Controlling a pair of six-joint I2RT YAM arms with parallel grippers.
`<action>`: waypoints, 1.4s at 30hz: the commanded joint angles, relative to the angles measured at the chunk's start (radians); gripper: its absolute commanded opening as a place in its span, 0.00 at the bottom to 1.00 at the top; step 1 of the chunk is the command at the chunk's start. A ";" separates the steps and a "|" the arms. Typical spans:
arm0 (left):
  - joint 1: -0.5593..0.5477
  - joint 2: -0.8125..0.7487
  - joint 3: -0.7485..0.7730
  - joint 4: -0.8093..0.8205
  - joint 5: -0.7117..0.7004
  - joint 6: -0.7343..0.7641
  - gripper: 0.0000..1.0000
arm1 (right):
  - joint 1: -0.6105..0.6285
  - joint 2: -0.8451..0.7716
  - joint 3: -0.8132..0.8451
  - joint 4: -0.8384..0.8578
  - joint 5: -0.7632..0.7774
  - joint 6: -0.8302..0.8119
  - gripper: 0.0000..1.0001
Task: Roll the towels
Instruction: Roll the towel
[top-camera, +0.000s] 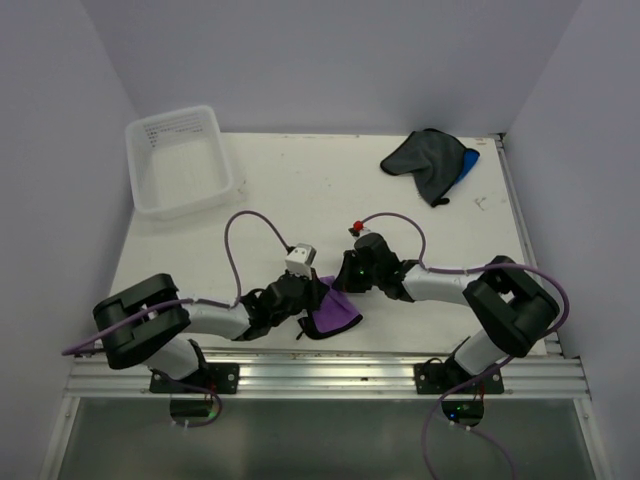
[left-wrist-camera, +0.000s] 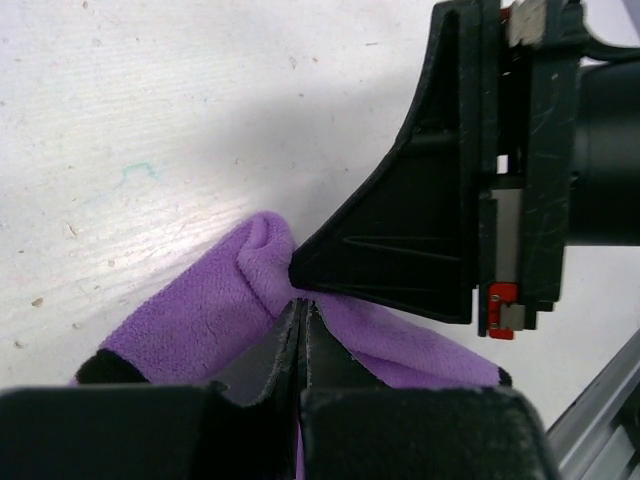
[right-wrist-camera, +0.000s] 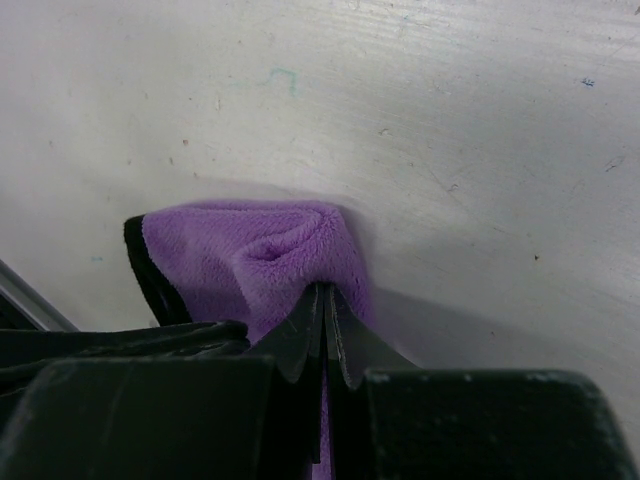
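The purple towel (top-camera: 338, 311) lies bunched near the table's front edge, between the two arms. My left gripper (top-camera: 314, 300) is shut on a fold of the purple towel (left-wrist-camera: 200, 320), its tips (left-wrist-camera: 302, 303) pinched together with cloth between them. My right gripper (top-camera: 346, 284) is shut on the same end of the same towel (right-wrist-camera: 250, 255), jaws (right-wrist-camera: 323, 288) closed on a ridge of fabric. The right gripper's black body (left-wrist-camera: 420, 230) fills the left wrist view just above the left tips. A dark grey towel (top-camera: 422, 160) lies crumpled on a blue towel (top-camera: 470, 161) at the back right.
A clear plastic tub (top-camera: 150, 195) stands at the back left corner. The metal rail (top-camera: 330, 378) runs along the front edge just in front of the purple towel. Purple cables (top-camera: 240, 225) loop above both wrists.
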 joint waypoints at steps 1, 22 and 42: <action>0.007 0.044 0.038 0.050 -0.002 0.012 0.00 | 0.010 0.000 0.006 -0.074 0.021 -0.027 0.00; 0.028 0.164 -0.007 0.047 0.026 -0.087 0.00 | 0.010 -0.143 0.027 -0.204 0.078 -0.069 0.31; 0.037 0.208 -0.015 0.066 0.053 -0.112 0.00 | 0.140 -0.456 -0.082 -0.467 0.184 -0.129 0.43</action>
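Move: The folded edge of the towel lies straight under the left hand, some 4 cm down; the towel's black near hem is about 10 cm back from this hand and 3 cm to its right, 5 cm lower. The right hand has its shut fingers at the fold. The fold's near, black-hemmed end, which it goes for, lies about 7 cm back and 4 cm right; the fold's far end is 2 cm ahead and 2 cm left. The left hand's shut fingertips come down about 3 cm onto the fold and stay there, holding it against the table. The right hand, still at the fold at first, then opens to nearly half and comes free, rising up and to the right, then drawing back some 6 cm and starting to sink, open fingers over the fold's near, black-hemmed end. ##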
